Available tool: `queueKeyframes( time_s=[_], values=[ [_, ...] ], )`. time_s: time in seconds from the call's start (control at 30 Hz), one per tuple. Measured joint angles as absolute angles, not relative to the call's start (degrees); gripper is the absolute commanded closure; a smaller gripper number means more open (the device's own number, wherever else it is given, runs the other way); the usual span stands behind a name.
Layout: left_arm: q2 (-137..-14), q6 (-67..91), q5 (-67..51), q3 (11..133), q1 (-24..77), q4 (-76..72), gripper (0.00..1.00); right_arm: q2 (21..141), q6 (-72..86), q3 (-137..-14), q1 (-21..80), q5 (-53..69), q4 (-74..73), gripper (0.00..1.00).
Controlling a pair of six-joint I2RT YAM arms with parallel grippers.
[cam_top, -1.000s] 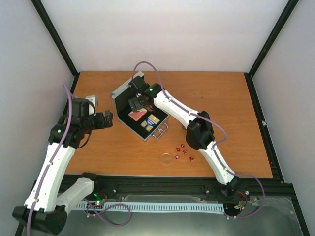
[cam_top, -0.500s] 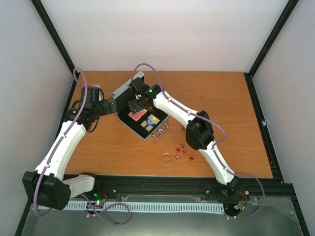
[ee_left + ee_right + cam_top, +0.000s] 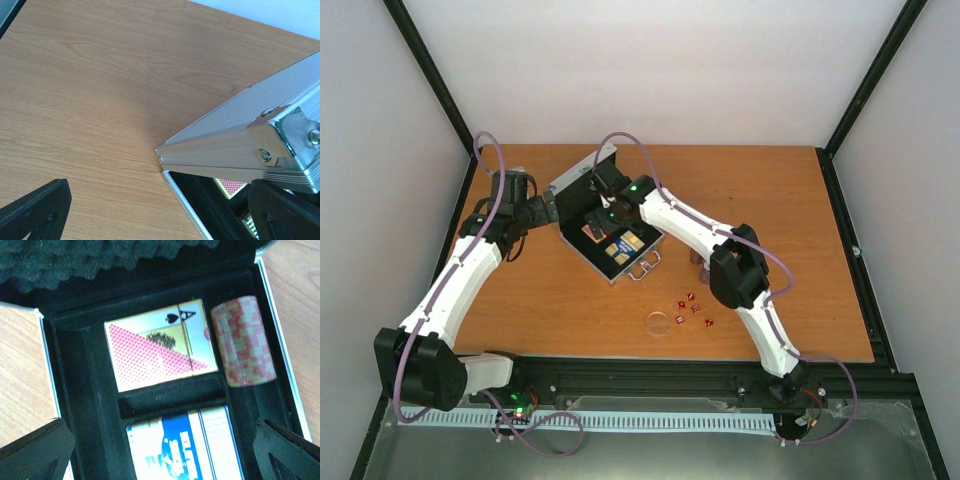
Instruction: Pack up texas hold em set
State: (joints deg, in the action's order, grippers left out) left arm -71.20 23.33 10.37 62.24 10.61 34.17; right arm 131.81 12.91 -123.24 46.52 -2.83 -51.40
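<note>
The silver case [image 3: 575, 182] lies open at the table's back middle, its lid raised. In the right wrist view the black tray holds a red-white card deck [image 3: 160, 347], a blue deck [image 3: 185, 445] and a pale red chip stack [image 3: 243, 340]. My right gripper [image 3: 162, 455] hovers open over the decks, touching nothing. My left gripper [image 3: 160, 215] is open at the case's left corner, the ribbed lid edge [image 3: 235, 145] just ahead of its fingers. Tiny red dice [image 3: 692, 308] and a clear disc [image 3: 659, 322] lie on the table in front of the case.
The case's metal handle [image 3: 647, 268] faces the near side. A small grey object [image 3: 699, 262] stands beside the right arm's elbow. Black frame posts line the table's left and right edges. Dark foam [image 3: 125, 260] lines the lid.
My left arm has shifted slightly toward the table's back beside the case's left corner. The right gripper has shifted slightly toward the near side over the tray, still open.
</note>
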Motion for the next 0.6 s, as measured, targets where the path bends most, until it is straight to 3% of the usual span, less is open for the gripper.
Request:
queueKeyframes(
  time_s=[0.37, 0.5, 0.6],
  values=[
    [-72.16, 23.35, 10.24, 62.48, 10.61, 34.24, 0.00, 114.63, 14.09, -106.59, 46.63, -4.10, -53.04, 0.00],
    [-72.27, 23.31, 9.91, 63.20, 10.61, 34.52, 0.00, 104.64, 15.94, -93.38, 46.78, -4.51, -54.46, 0.00],
    [-72.49, 23.27, 9.72, 63.86, 10.61, 34.63, 0.00, 98.19, 17.80, -83.92, 46.94, -3.97, -56.31, 0.06]
  ],
)
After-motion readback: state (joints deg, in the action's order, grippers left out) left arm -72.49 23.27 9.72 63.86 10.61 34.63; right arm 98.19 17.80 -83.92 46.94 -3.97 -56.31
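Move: The dice lie loose on the table some 18 cm back and 19 cm to the right of the right hand, about 9 cm below it. The nearer chip tube stands 5 cm back and 21 cm right of that hand, the other 9 cm back and 23 cm right; the clear disc is 21 cm back and 11 cm right. From the left hand the dice lie roughly 19 cm back, 32 cm right and 18 cm down. The case with its packed cards is left behind as the right hand swings back and to the right about 18 cm, towards the dice, gathering speed. It first lifts some 4 cm, then begins to sink again on the way past the case's handle; the fingers stay wide open, empty, and tip about 10 degrees steeper. ##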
